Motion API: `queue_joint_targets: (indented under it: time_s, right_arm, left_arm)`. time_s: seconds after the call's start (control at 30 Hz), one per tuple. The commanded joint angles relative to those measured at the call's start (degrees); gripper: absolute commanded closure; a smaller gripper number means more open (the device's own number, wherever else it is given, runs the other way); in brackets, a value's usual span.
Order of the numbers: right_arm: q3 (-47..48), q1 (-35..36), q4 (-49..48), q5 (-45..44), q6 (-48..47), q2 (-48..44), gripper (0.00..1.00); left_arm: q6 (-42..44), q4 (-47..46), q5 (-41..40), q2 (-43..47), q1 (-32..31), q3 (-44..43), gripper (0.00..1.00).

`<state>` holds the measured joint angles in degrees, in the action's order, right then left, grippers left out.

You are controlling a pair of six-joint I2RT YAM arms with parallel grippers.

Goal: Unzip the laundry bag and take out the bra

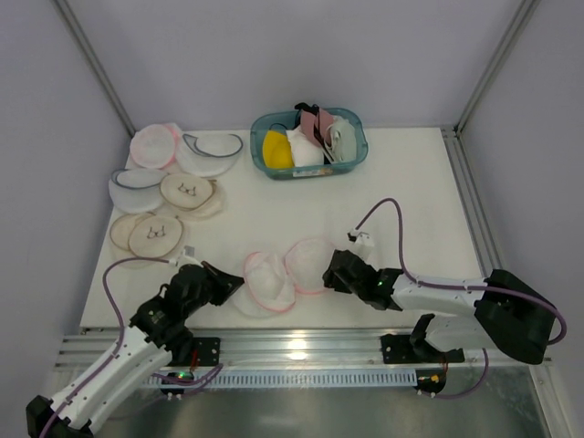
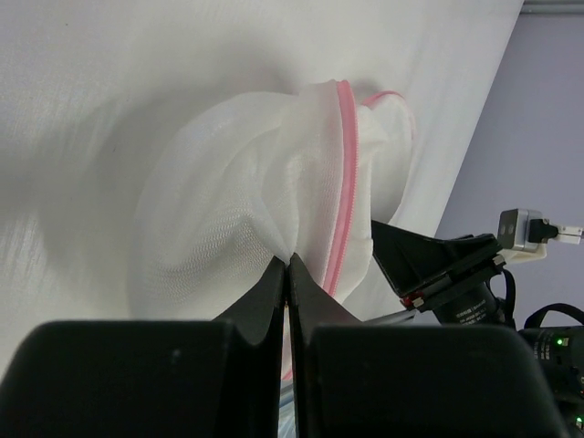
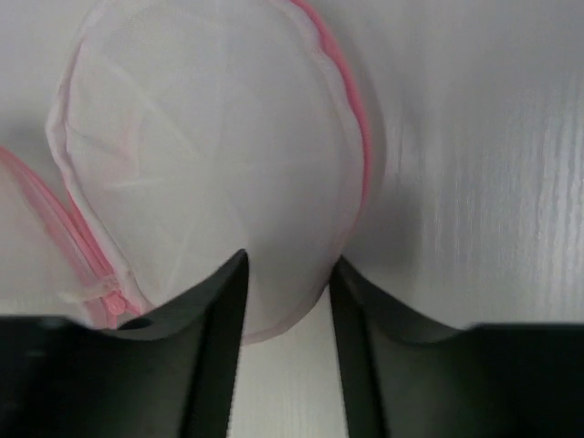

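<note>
The laundry bag (image 1: 290,271), a white mesh pouch with a pink zipper rim, lies spread in two domed halves near the table's front edge. My left gripper (image 1: 239,281) is shut on a pinch of mesh on the left half (image 2: 237,182), its tips (image 2: 289,260) pressed together just left of the pink zipper (image 2: 347,173). My right gripper (image 1: 327,274) stands over the right half's near rim (image 3: 228,164), jaws partly apart (image 3: 288,265) with the rim between them. A pink zipper pull (image 3: 111,301) shows at its left. The bra is hidden; only pale shapes show through the mesh.
A blue basket (image 1: 358,153) at the back holds yellow, white and mauve garments. Several other round pouches lie at the left: pinkish (image 1: 151,144), navy-trimmed (image 1: 212,151) and beige ones (image 1: 187,192). The metal rail runs along the near edge (image 1: 301,351).
</note>
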<state>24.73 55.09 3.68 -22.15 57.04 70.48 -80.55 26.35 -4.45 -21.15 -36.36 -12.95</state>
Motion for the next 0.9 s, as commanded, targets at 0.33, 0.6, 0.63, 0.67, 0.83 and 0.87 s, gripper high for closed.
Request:
queue_joint_targets:
  time_s: [0.33, 0.6, 0.63, 0.67, 0.83, 0.87]
  right_arm:
    - [5.49, -0.51, 16.5, -12.35, -3.5, -7.62, 0.96]
    - [20.07, -0.51, 48.83, -32.06, -3.42, -13.53, 0.96]
    - [20.96, -0.42, 50.53, -33.29, -3.77, -13.0, 0.96]
    - [21.93, -0.42, 51.85, -35.13, -4.47, -12.48, 0.96]
    - [26.15, 1.77, 53.79, -37.7, -6.51, -9.05, 0.96]
    - [28.85, 3.34, 55.71, -38.31, -6.06, -6.26, 0.96]
  left_arm:
    - [1.45, -12.97, 3.21, -6.17, -0.2, -0.5, 1.0]
    - [6.1, -25.99, 7.61, -17.95, -0.2, -5.32, 0.47]
    - [6.37, -26.0, 7.79, -19.01, -0.2, -6.2, 0.4]
    - [6.72, -25.91, 7.96, -20.93, -0.2, -7.52, 0.34]
    - [8.48, -25.12, 6.04, -22.98, -0.2, -10.6, 0.1]
    - [8.48, -23.64, 5.42, -22.89, -0.2, -10.87, 0.09]
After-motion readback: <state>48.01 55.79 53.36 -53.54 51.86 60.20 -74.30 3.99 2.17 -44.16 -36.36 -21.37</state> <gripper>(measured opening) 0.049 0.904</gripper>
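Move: The right hand, open and low over the table, has the opened flap's edge between its fingers; the flap's middle lies about 4 cm left and 3 cm ahead, 1 cm lower. The flap's hinge is roughly 7 cm to the hand's left and 1 cm back, the bag body about 14 cm left and 2 cm back. The left hand pinches the bag body, whose middle sits some 5 cm right, 1 cm back and 4 cm below; the flap is about 16 cm right of that hand, 4 cm ahead and 6 cm below. The right fingers shut on the rim of the mesh flap after dipping slightly, then haul it up and to the right, some 12 cm each way, the hand tilting over by about 30 degrees. The left hand first keeps its pinch, following a little to the right, then opens wide and lets go of the bag body, rising about 5 cm while going as far right and slightly less forward. ##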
